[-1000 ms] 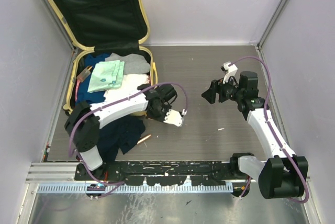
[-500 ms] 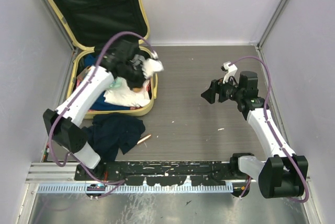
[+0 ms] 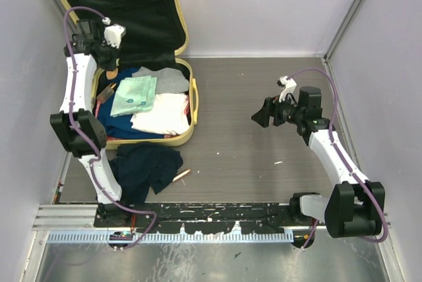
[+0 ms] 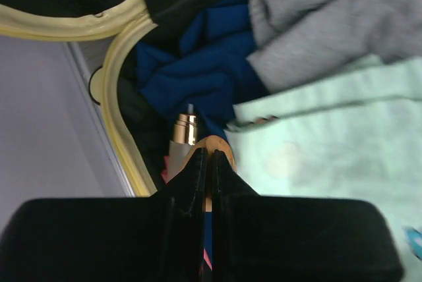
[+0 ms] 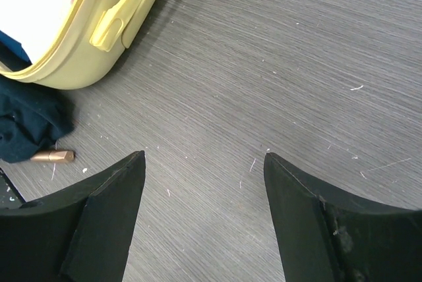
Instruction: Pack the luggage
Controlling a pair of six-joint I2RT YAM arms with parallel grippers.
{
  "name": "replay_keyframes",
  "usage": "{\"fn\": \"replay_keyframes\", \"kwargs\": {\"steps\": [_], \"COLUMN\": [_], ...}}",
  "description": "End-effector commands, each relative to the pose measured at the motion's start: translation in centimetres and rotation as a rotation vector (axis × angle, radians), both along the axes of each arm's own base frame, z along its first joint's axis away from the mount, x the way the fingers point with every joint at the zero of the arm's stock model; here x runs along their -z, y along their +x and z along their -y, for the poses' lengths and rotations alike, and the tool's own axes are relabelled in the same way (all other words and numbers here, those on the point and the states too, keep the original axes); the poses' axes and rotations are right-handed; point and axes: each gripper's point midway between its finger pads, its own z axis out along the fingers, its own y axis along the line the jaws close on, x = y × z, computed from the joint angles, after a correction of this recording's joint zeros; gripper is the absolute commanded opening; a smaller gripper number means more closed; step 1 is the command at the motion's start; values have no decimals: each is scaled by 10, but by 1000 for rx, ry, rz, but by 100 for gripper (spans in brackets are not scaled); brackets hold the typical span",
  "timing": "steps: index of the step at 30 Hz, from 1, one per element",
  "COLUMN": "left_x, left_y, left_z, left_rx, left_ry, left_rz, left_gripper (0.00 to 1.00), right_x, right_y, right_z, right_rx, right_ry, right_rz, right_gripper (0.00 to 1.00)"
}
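Note:
The luggage (image 3: 189,130), a pale-yellow hard-shell suitcase, lies open at the far left with its black-lined lid (image 3: 125,8) propped against the wall. Inside lie a mint cloth (image 3: 135,94), a grey garment (image 3: 165,78), a white garment (image 3: 161,114) and blue clothes (image 3: 119,125). My left gripper (image 3: 107,63) hangs shut over the case's far left corner. In the left wrist view its tips (image 4: 208,155) hold a round tan item (image 4: 185,130) beside the yellow rim (image 4: 119,137). My right gripper (image 3: 260,118) hovers open above bare table, nothing between its fingers (image 5: 204,157).
A dark navy garment (image 3: 148,167) lies crumpled on the table in front of the suitcase, with a small copper-coloured tube (image 3: 181,175) at its right edge, also in the right wrist view (image 5: 53,157). Walls close in on three sides. The suitcase handle (image 5: 122,22) faces the right arm.
My left arm has swung from the table in front of the suitcase, across the clothes, to the case's far left corner, staying shut. The right arm has barely moved.

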Motion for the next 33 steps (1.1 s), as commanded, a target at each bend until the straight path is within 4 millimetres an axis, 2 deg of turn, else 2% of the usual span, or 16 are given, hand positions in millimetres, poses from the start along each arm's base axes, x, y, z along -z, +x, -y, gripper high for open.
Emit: {"fn": "replay_keyframes", "kwargs": {"steps": [1,9,13,17,20,21,24,29,33], "left_x": [3,36,42,28,2,-16,-44,-57,-57], "left_y": [45,94,103,91,75,65,35,-29,-81], "left_z": [-29,-47,-49,-41,-25,-17,9,51,84], "left_rx": [-54,-76,-79,-40,-8,14,84,218,326], "left_ry": [58,109,112,92,25,-3,-75,-157,-190], "left_rz": [86,111,109,102,126,151,175,131,77], "left_gripper": [0,3,25,47,52,52,60,65,66], "right_x": [-34,-35,-32,-32,-32,-32,-33,-37,-37], "right_y": [18,26,28,30,31,31,32,30,30], "right_z": [-4,-4,-2,-3,-4,-4,-4,-4,-4], "right_rx": [-16,-6,5,8,3,1,-1,-10,-22], "right_ry": [28,33,24,32,37,37,37,29,18], "right_rz": [95,86,84,85,86,86,88,98,96], "right_gripper": [77,77,77,77,78,77,78,78,78]}}
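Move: The tan round piece is already shut in my left fingers. The free spot for it, in the case's far-left corner, lies about 9 cm ahead, 4 cm left and 14 cm below. The gold-capped bottle lies some 3 cm ahead and 7 cm left of my hand, the mint towel's middle about 1 cm ahead and 2 cm right, the grey garment 8 cm ahead and 12 cm right. From my right hand the spot is roughly 25 cm ahead, 52 cm left, 10 cm lower. I reach my left hand forward and down into the case's far-left corner, about 9 cm each way and some 5 cm left, and open the fingers around the low point to let the tan piece go just past the bottle cap. Still opening, I draw back, up and to the right by about 12 cm back and 13 cm up, clear above the packed clothes. ##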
